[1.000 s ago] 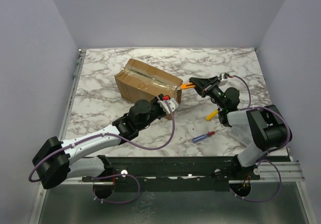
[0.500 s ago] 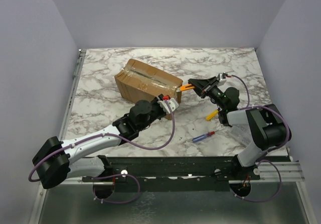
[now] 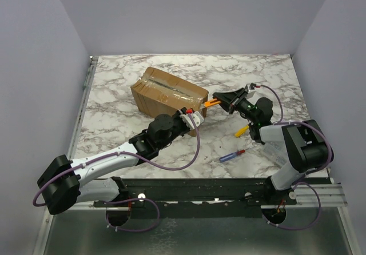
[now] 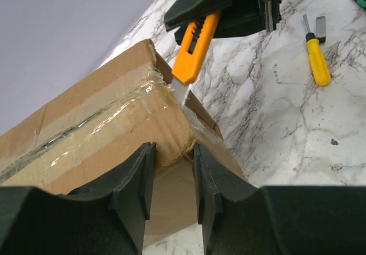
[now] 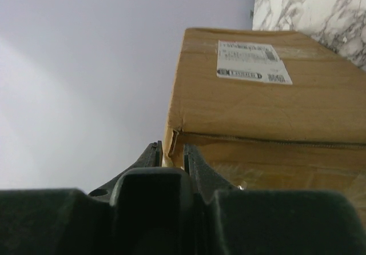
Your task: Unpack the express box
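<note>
The express box, brown cardboard with glossy tape, lies at the table's middle back. My left gripper is at its near right corner. In the left wrist view the left gripper is closed on that taped corner. My right gripper is shut on an orange utility knife. The knife has its blade tip at the corner's tape seam. In the right wrist view the box with its white label takes up the right half of the frame past the right gripper.
A yellow-handled screwdriver lies right of the box, also seen as the screwdriver in the left wrist view. A blue and red screwdriver lies nearer the front edge. Grey walls close in the marble table.
The right gripper and the knife have shifted slightly toward the near side at the box's corner. The left gripper stays at the corner.
</note>
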Robot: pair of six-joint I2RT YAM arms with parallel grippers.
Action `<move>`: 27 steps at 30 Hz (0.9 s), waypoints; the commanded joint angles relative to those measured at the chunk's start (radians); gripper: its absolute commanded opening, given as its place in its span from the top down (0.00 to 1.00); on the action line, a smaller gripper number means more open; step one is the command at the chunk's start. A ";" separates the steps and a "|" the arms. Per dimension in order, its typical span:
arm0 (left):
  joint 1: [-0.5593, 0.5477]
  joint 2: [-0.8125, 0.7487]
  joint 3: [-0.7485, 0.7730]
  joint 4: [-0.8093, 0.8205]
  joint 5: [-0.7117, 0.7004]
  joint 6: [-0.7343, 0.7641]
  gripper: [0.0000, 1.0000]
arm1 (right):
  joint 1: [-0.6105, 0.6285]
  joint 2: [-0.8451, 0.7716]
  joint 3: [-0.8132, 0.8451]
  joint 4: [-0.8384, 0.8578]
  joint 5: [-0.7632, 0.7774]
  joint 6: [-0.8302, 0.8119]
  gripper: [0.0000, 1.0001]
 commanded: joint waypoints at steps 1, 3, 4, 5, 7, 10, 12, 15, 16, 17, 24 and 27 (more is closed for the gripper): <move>0.009 0.047 -0.012 -0.070 -0.037 -0.030 0.64 | 0.048 -0.050 0.008 -0.106 -0.296 -0.056 1.00; 0.009 0.048 -0.012 -0.070 -0.031 -0.032 0.65 | 0.048 -0.064 0.019 -0.140 -0.297 -0.066 1.00; 0.009 0.051 -0.011 -0.070 -0.028 -0.034 0.65 | 0.047 -0.067 0.023 -0.142 -0.298 -0.065 1.00; 0.008 0.051 -0.011 -0.070 -0.025 -0.034 0.65 | 0.047 -0.072 0.025 -0.143 -0.300 -0.065 1.00; 0.009 0.053 -0.009 -0.071 -0.021 -0.034 0.65 | 0.046 -0.080 0.026 -0.158 -0.299 -0.071 1.00; 0.008 0.047 -0.010 -0.075 -0.015 -0.033 0.65 | 0.046 -0.120 0.021 -0.234 -0.268 -0.130 1.00; 0.007 0.034 -0.013 -0.083 -0.005 -0.031 0.65 | 0.046 -0.174 0.038 -0.384 -0.224 -0.235 1.00; 0.007 0.007 -0.007 -0.123 0.030 -0.028 0.61 | 0.046 -0.287 0.106 -0.776 -0.104 -0.468 1.00; 0.007 -0.003 -0.002 -0.136 0.043 -0.031 0.60 | 0.046 -0.326 0.142 -0.916 -0.044 -0.557 1.00; 0.007 -0.013 0.004 -0.146 0.051 -0.038 0.58 | 0.045 -0.359 0.175 -1.029 0.020 -0.634 1.00; 0.007 -0.093 0.072 -0.194 0.100 -0.179 0.30 | 0.048 -0.462 0.328 -1.510 0.318 -0.951 1.00; 0.009 -0.101 0.149 -0.244 0.129 -0.307 0.22 | 0.054 -0.476 0.324 -1.551 0.320 -0.980 1.00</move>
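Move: The right hand holds the orange cutter with its blade in the tape at the box's right end; the near top corner of that end lies about 7 cm left, 4 cm back and 2 cm below. From that hand the yellow screwdriver lies some 9 cm right, 3 cm back and 17 cm down. The left hand's fingers are already on that corner, with the box's middle about 8 cm ahead, 8 cm left and 8 cm below. Keeping its grip on the cutter, the right hand draws the blade back some 5 cm and slightly left along the end's top edge towards the near corner, then swings about 6 cm right, rising a little and rolling some 40 degrees left-side-down, clear of the box. The left hand steadies the corner through the stroke, then opens wide and backs off about 2 cm. ##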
